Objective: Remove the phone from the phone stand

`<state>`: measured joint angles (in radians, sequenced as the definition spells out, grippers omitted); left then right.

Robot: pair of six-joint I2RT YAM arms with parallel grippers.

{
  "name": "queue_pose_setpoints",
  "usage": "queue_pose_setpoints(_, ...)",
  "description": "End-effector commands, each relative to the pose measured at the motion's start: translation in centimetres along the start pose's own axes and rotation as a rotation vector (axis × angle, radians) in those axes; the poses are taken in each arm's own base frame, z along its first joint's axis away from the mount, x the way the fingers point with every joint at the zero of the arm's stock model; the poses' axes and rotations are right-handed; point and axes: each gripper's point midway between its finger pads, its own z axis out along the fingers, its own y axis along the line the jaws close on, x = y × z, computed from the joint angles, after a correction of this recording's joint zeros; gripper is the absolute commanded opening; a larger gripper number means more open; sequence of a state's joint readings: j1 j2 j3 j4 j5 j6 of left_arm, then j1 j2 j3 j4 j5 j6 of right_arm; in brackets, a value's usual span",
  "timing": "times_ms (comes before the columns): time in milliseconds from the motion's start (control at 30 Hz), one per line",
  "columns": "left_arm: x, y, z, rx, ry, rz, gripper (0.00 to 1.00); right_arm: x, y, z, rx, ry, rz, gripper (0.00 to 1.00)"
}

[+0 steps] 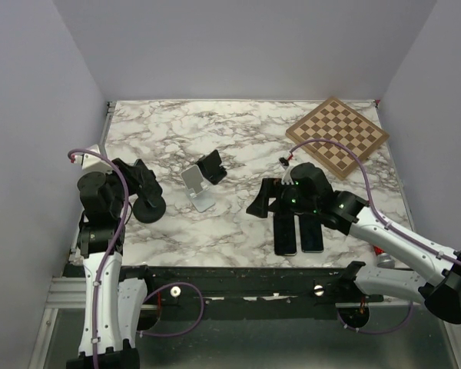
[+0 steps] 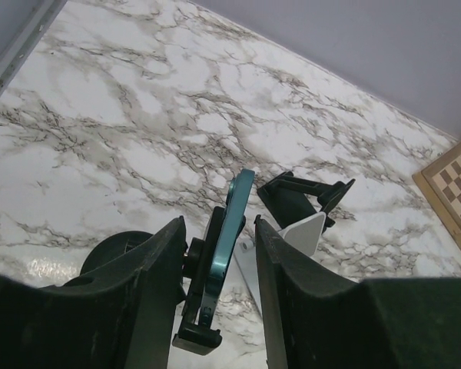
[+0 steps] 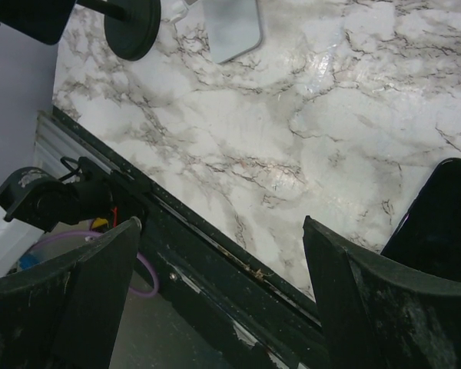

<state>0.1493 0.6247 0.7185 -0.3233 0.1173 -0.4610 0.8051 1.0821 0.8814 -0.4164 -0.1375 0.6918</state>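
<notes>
A teal phone (image 2: 232, 219) stands edge-on in a black phone stand (image 2: 196, 334) with a round base (image 2: 115, 250), at the left of the table. My left gripper (image 2: 219, 227) straddles both, one finger on each side. A narrow gap shows between the right finger (image 2: 273, 269) and the phone, and the left finger sits close behind the stand's back. In the top view the left gripper (image 1: 146, 192) covers part of the phone, and the stand's upper part and round base (image 1: 150, 209) show. My right gripper (image 1: 263, 198) is open and holds nothing.
A white stand (image 1: 198, 188) and a second black stand (image 1: 213, 165) sit mid-table, just beyond the left gripper. Two dark phones (image 1: 298, 231) lie flat near the front edge by the right gripper. A chessboard (image 1: 336, 136) lies at the back right. The right wrist view looks over the table's front rail (image 3: 215, 254).
</notes>
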Motion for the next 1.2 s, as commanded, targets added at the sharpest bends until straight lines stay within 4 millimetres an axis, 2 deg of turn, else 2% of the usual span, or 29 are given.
queue_pose_setpoints(0, 0.5, 0.0, -0.1, 0.011, 0.003, -0.022, 0.47, 1.0, -0.4, 0.2, 0.029, 0.028, 0.003, 0.95)
queue_pose_setpoints(67, 0.5, -0.1, -0.2, 0.018, -0.003, -0.024, 0.46, 1.0, -0.5, 0.2, 0.032, 0.030, 0.006, 0.95)
queue_pose_setpoints(300, 1.4, 0.0, -0.3, 0.020, 0.022, -0.043, 0.33, 1.3, -0.1, 0.6, 0.028, 0.037, 0.004, 0.95)
queue_pose_setpoints(333, 1.4, 0.0, -0.5, 0.015, 0.026, -0.046, 0.29, 1.5, -0.3, 0.6, 0.035, 0.040, 0.005, 0.95)
queue_pose_setpoints(500, 1.3, 0.2, -1.6, 0.012, -0.013, -0.035, 0.24, 1.8, -0.7, 0.9, 0.047, 0.041, 0.006, 0.95)
queue_pose_setpoints(600, 1.2, 0.0, -2.3, 0.023, -0.038, -0.038, 0.13, 2.0, -0.8, 1.0, 0.048, 0.044, 0.013, 0.95)
queue_pose_setpoints(767, 1.9, -1.3, -3.0, 0.096, -0.005, -0.051, 0.07, 1.8, -0.5, 1.1, 0.043, 0.043, 0.008, 0.95)
queue_pose_setpoints(867, 2.2, -2.2, -3.6, 0.148, 0.010, -0.033, 0.00, 1.9, -0.7, 1.2, 0.048, 0.042, 0.009, 0.95)
queue_pose_setpoints(1033, 2.8, -4.2, -4.9, 0.253, 0.048, 0.023, 0.00, 2.2, -0.7, 1.5, 0.048, 0.048, 0.014, 0.95)
queue_pose_setpoints(1167, 4.5, -6.3, -6.1, 0.380, 0.126, 0.043, 0.00, 2.1, -0.6, 1.5, 0.048, 0.046, 0.008, 0.95)
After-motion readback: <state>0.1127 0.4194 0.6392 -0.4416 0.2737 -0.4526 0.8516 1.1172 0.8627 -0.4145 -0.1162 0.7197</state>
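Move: The phone still on the black round-base stand is upright between the left hand's open fingers, its middle about 1 cm ahead and 2 cm below. That stand's base is roughly 15 cm below the hand and 4 cm to its left, level fore and aft. The empty white stand is some 14 cm to the right, level with the hand, and the black folding stand 8 cm ahead and 19 cm right, both about 13 cm lower. From the right hand the phone lies about 35 cm left, 6 cm ahead and 5 cm higher. The left hand sinks about 1.5 cm and begins to ease back while its half-open fingers close on the two faces of the phone, pinching it near mid-length. Keeping that grip, it draws back towards its base, then also ever more to the right towards the white stand's side, ending some 4 cm back and 4 cm right of where it began, with the wrist turning about 10 degrees clockwise at the last and the phone's stand coming along. ##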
